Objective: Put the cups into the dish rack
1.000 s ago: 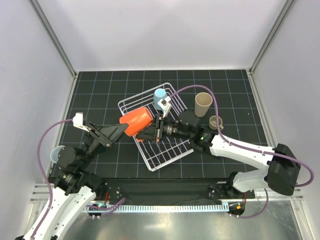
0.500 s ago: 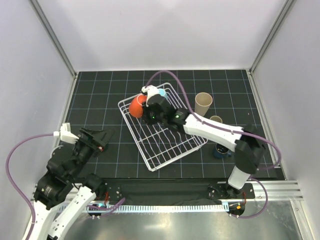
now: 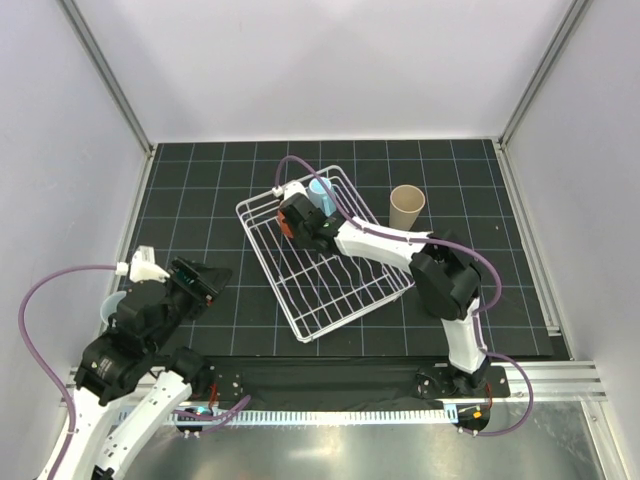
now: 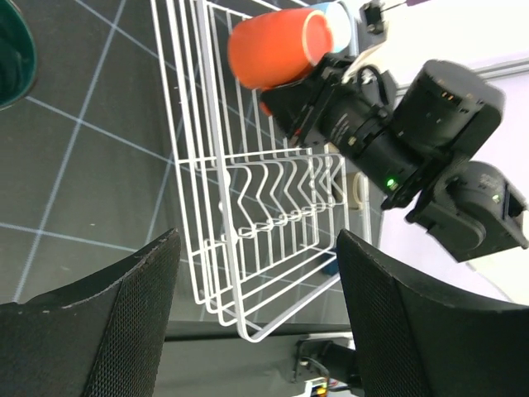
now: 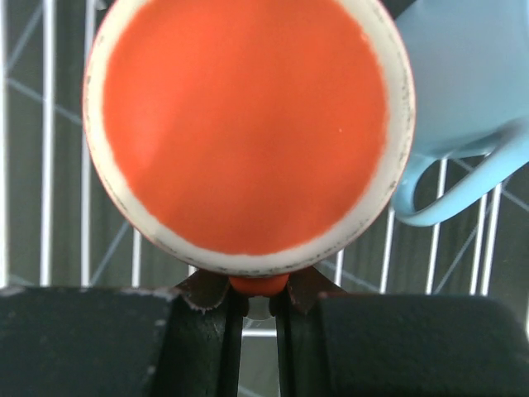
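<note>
The orange cup point(image 5: 248, 124) hangs over the far left corner of the white wire dish rack point(image 3: 350, 292), its small handle pinched between my right gripper's point(image 5: 258, 299) fingers. A light blue cup point(image 5: 467, 74) with a handle sits right beside it in that corner. From above, the right gripper point(image 3: 292, 218) covers most of the orange cup. My left gripper point(image 3: 210, 278) stands open and empty over the mat, left of the rack. Its view shows the orange cup point(image 4: 273, 48), the rack point(image 4: 211, 165) and the right gripper point(image 4: 310, 91) ahead.
A tall beige tumbler point(image 3: 405, 207) stands upright on the mat right of the rack. A dark teal cup point(image 4: 12, 50) sits at the left, its rim point(image 3: 108, 306) showing beside the left arm. The right arm stretches across the rack's right side.
The right gripper has carried the orange cup from the rack's left edge to its far left corner beside the light blue cup. The left gripper has pulled back toward the near left.
</note>
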Robot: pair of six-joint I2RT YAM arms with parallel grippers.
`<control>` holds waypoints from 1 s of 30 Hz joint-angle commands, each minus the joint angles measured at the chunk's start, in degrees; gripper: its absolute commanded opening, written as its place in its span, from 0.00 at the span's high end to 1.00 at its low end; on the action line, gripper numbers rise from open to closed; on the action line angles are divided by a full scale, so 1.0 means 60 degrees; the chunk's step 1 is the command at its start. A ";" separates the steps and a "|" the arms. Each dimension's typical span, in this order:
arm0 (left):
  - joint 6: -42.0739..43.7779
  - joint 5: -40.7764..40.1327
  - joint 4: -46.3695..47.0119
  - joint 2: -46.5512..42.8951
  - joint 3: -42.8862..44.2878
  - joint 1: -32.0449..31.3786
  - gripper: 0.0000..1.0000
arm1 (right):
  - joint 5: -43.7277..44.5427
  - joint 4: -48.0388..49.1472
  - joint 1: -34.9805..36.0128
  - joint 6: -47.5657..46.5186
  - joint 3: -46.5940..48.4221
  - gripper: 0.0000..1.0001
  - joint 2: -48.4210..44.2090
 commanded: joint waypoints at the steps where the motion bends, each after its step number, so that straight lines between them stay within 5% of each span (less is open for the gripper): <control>1: 0.0366 -0.0257 -0.0063 0.0366 0.0263 -0.0012 0.27 | 0.0386 0.1376 -0.0154 -0.0472 0.0482 0.96 -0.0158; 18: 0.1054 -0.0272 -0.0619 0.0923 0.0702 -0.0012 0.29 | 0.0137 0.1304 -0.0432 -0.0986 0.1916 0.95 0.1337; 30: 0.0966 -0.0623 -0.1483 0.1743 0.0878 -0.0012 0.27 | -0.0053 0.0718 -0.0491 -0.0737 0.2255 0.59 0.1513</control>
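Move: Still held upside down by its handle in the right hand, the orange cup is bound for a spot in the dish rack about 9 cm ahead, 4 cm to the left and 3 cm below that hand. The light-blue cup already stands in the rack about 11 cm ahead of the hand, 4 cm to its right and 3 cm lower. From the left hand, the orange cup's spot lies some 20 cm ahead, 11 cm right and 18 cm below. Easing the orange cup forward about 5 cm beside the light-blue cup, the right hand sinks some 2.5 cm on the way, veers slightly right then left, and barely turns. At the end it rises about 1 cm as its fingers open partway around the handle. The empty left hand, fingers still wide, sinks about 3 cm and tips down and rolls some 15 degrees. ##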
